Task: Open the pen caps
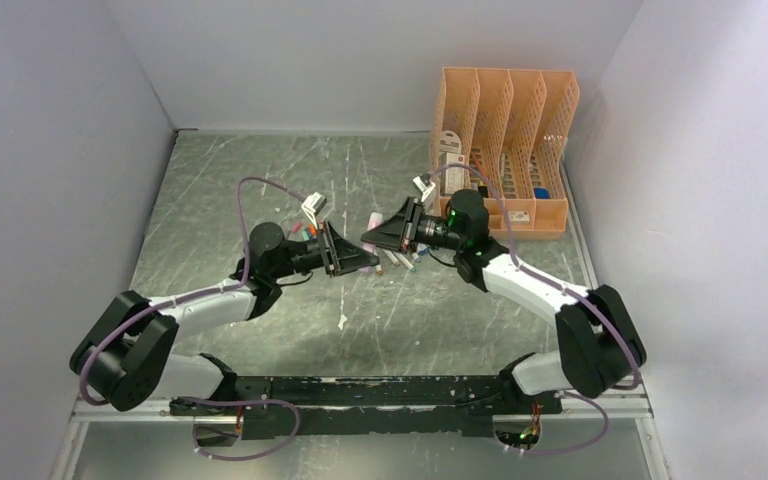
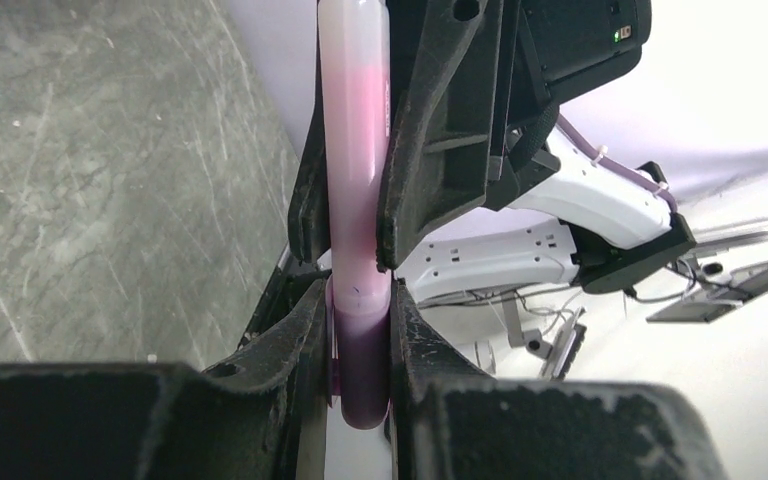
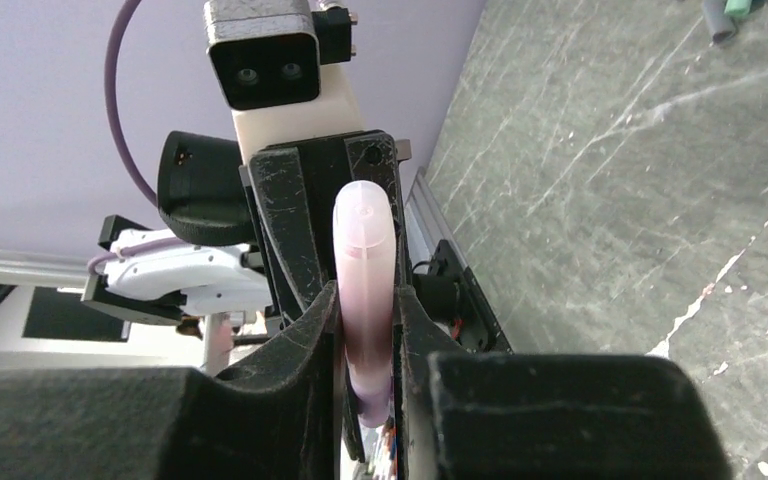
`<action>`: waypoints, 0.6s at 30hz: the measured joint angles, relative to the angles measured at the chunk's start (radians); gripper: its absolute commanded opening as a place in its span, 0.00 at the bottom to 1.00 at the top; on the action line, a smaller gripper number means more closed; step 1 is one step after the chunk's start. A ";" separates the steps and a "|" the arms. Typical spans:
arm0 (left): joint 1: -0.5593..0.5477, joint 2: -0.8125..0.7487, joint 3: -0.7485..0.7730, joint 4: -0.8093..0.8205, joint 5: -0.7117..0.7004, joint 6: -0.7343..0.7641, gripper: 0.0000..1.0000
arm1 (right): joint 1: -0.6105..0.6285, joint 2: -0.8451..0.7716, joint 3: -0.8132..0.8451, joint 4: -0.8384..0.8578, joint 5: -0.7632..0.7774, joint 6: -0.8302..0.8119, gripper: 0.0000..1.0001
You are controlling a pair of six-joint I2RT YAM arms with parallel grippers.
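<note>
A pink-purple highlighter hangs in the air above the table's middle, held between both grippers. My left gripper is shut on its dark purple end. Just beyond, my right gripper is clamped on the pale pink part. In the right wrist view, that gripper pinches the highlighter, whose rounded pale tip points up. From above, the left gripper and right gripper meet tip to tip, with a pink end sticking out. I cannot tell which end is the pen cap.
Several loose pens lie on the grey table under the grippers, and a few more behind the left wrist. An orange mesh file organizer stands at the back right. Walls close in on both sides.
</note>
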 measured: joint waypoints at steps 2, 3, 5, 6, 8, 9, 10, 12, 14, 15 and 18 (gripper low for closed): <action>-0.001 -0.010 -0.025 0.008 -0.031 -0.006 0.08 | -0.018 0.048 0.029 -0.010 -0.058 0.006 0.00; -0.003 -0.018 -0.038 0.009 -0.051 -0.006 0.08 | -0.026 0.069 0.047 -0.019 -0.089 0.008 0.00; -0.034 -0.061 -0.090 -0.001 -0.008 0.003 0.08 | -0.082 0.134 0.121 -0.020 -0.069 0.013 0.00; -0.062 -0.089 -0.121 -0.009 0.010 0.008 0.08 | -0.129 0.171 0.171 -0.018 -0.053 0.017 0.00; -0.115 -0.150 -0.188 -0.034 0.034 0.018 0.08 | -0.211 0.237 0.269 -0.008 -0.027 0.024 0.00; -0.134 -0.176 -0.213 -0.047 0.042 0.021 0.08 | -0.243 0.267 0.316 -0.006 -0.018 0.029 0.00; -0.151 -0.201 -0.237 -0.058 0.043 0.023 0.08 | -0.261 0.289 0.354 -0.005 -0.012 0.029 0.00; -0.172 -0.256 -0.275 -0.103 0.042 0.035 0.08 | -0.277 0.332 0.434 -0.016 -0.008 0.022 0.00; -0.179 -0.312 -0.285 -0.179 0.031 0.060 0.08 | -0.274 0.364 0.505 -0.058 -0.013 -0.006 0.00; -0.180 -0.337 -0.283 -0.216 0.023 0.079 0.08 | -0.270 0.371 0.532 -0.100 -0.017 -0.035 0.00; -0.181 -0.377 -0.217 -0.395 -0.024 0.160 0.08 | -0.256 0.383 0.616 -0.307 -0.013 -0.175 0.00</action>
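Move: The pink highlighter already bridges the grippers: its cap sits in the left fingers, and its body, held by the right, lies about 5 cm ahead of the left hand and 2 cm higher. From the right hand the cap is thus 5 cm back, 2 cm lower. On the table some 21 cm below the right hand, the uncapped pens lie 3 cm ahead and 6 cm right, the loose caps 7 cm ahead and 13 cm left. Pull the highlighter apart fast, keeping both grips shut: drive the right gripper forward with the body, about 18 cm, rising and veering slightly right as it passes above the pens, its wrist swinging clockwise. Meanwhile draw the left gripper back and down with the cap, away from the right hand, about 11 cm back and 5 cm lower. ##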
